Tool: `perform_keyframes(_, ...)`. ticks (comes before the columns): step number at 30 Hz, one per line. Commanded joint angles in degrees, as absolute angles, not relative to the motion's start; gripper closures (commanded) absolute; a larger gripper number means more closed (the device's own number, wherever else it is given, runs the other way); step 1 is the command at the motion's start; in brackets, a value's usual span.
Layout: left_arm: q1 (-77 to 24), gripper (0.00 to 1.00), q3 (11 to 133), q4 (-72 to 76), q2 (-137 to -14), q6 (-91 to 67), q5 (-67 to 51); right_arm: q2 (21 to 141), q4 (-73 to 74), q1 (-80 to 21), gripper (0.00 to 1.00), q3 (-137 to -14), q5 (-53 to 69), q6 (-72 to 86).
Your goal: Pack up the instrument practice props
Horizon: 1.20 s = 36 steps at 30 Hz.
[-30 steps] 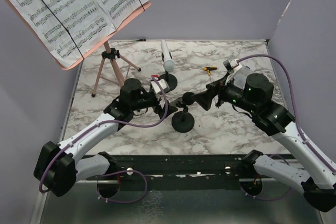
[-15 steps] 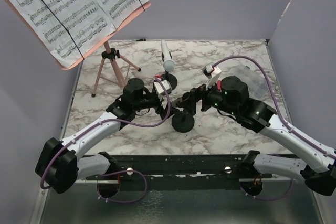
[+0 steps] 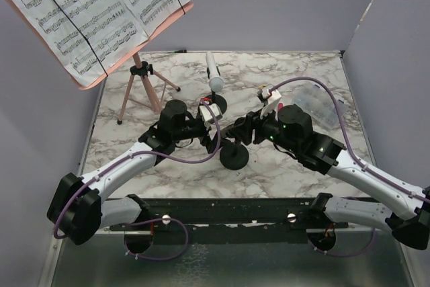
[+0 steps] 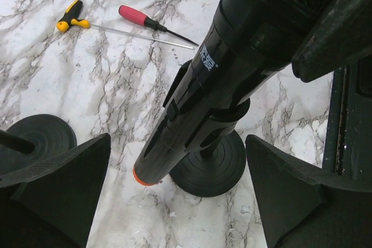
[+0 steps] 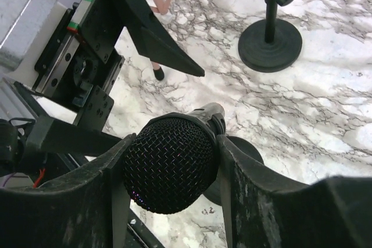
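Observation:
The black microphone point(image 4: 221, 68) leans in its round-based holder point(image 4: 209, 164) at mid-table. My right gripper point(image 5: 170, 166) is shut on its mesh head point(image 5: 168, 169); in the top view that gripper point(image 3: 238, 129) sits just above the holder base point(image 3: 234, 156). My left gripper point(image 4: 174, 201) is open, its fingers either side of the microphone's orange-tipped tail without touching it, and it also shows in the top view point(image 3: 213, 136). The white microphone point(image 3: 213, 75) stands in the second holder point(image 3: 217, 104) behind. The pink tripod rest point(image 3: 138, 85) carries the sheet-music pages point(image 3: 94, 11) at far left.
A red-handled screwdriver point(image 4: 136, 17) and a yellow-handled tool point(image 4: 72, 21) lie behind the holders. A clear compartment box point(image 3: 316, 102) sits at the right. Grey walls close the table's left, back and right. The two wrists are close together over mid-table.
My right arm has moved slightly left and down at the black microphone and its gripper now holds the head. The left arm has barely moved.

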<state>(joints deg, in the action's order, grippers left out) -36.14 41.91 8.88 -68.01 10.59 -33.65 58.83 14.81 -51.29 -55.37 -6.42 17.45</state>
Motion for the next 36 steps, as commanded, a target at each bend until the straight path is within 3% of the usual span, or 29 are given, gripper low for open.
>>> perform_keyframes(1,-36.47,0.01,44.4,9.84,-67.97,14.18,-35.24,56.33,10.9,-51.33,0.72,-51.29,-2.66,15.62)
perform_keyframes(7,-36.47,0.01,45.72,9.21,-67.48,15.42,-37.59,53.79,4.69,-50.4,0.99,-47.3,4.25,12.61)
perform_keyframes(12,-36.52,0.01,43.89,9.14,-65.67,13.93,-36.15,54.58,-2.57,-48.53,0.99,-45.25,9.22,12.27)
perform_keyframes(19,-40.5,0.01,39.4,11.82,-58.51,0.47,-18.48,56.72,-6.82,-47.96,0.99,-43.54,5.53,12.32)
perform_keyframes(28,-62.57,0.06,33.32,15.75,-54.59,-12.63,19.24,54.58,-11.23,-47.93,0.99,-40.07,-5.46,13.85)
perform_keyframes(36,-73.3,0.06,34.29,22.57,-66.11,-17.32,43.12,52.84,-10.06,-47.97,0.99,-38.21,-6.94,15.79)
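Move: The black microphone's stand rises some 7 cm to the open left hand's right and about level fore and aft, its middle about 8 cm below. The microphone's middle is roughly 6 cm to that hand's right, 1 cm ahead and 1 cm up. The white microphone's stand is about 22 cm ahead of the left hand and 2 cm left. From the right hand, already around the black microphone's head, its stand lies about 3 cm left, 1 cm ahead and 15 cm below. Up about 4 cm first, the open left hand then swings back some 6 cm, drifting right and sinking again, off the black microphone's tail and round to the base side of its stand. Its wrist turns nearly 30 degrees counter-clockwise, so the fingers point forward and right. The right hand keeps the microphone's head pinched, its grip effort rising; it eases back and then forward a centimetre or so, tipping its fingers up some 10 degrees. ##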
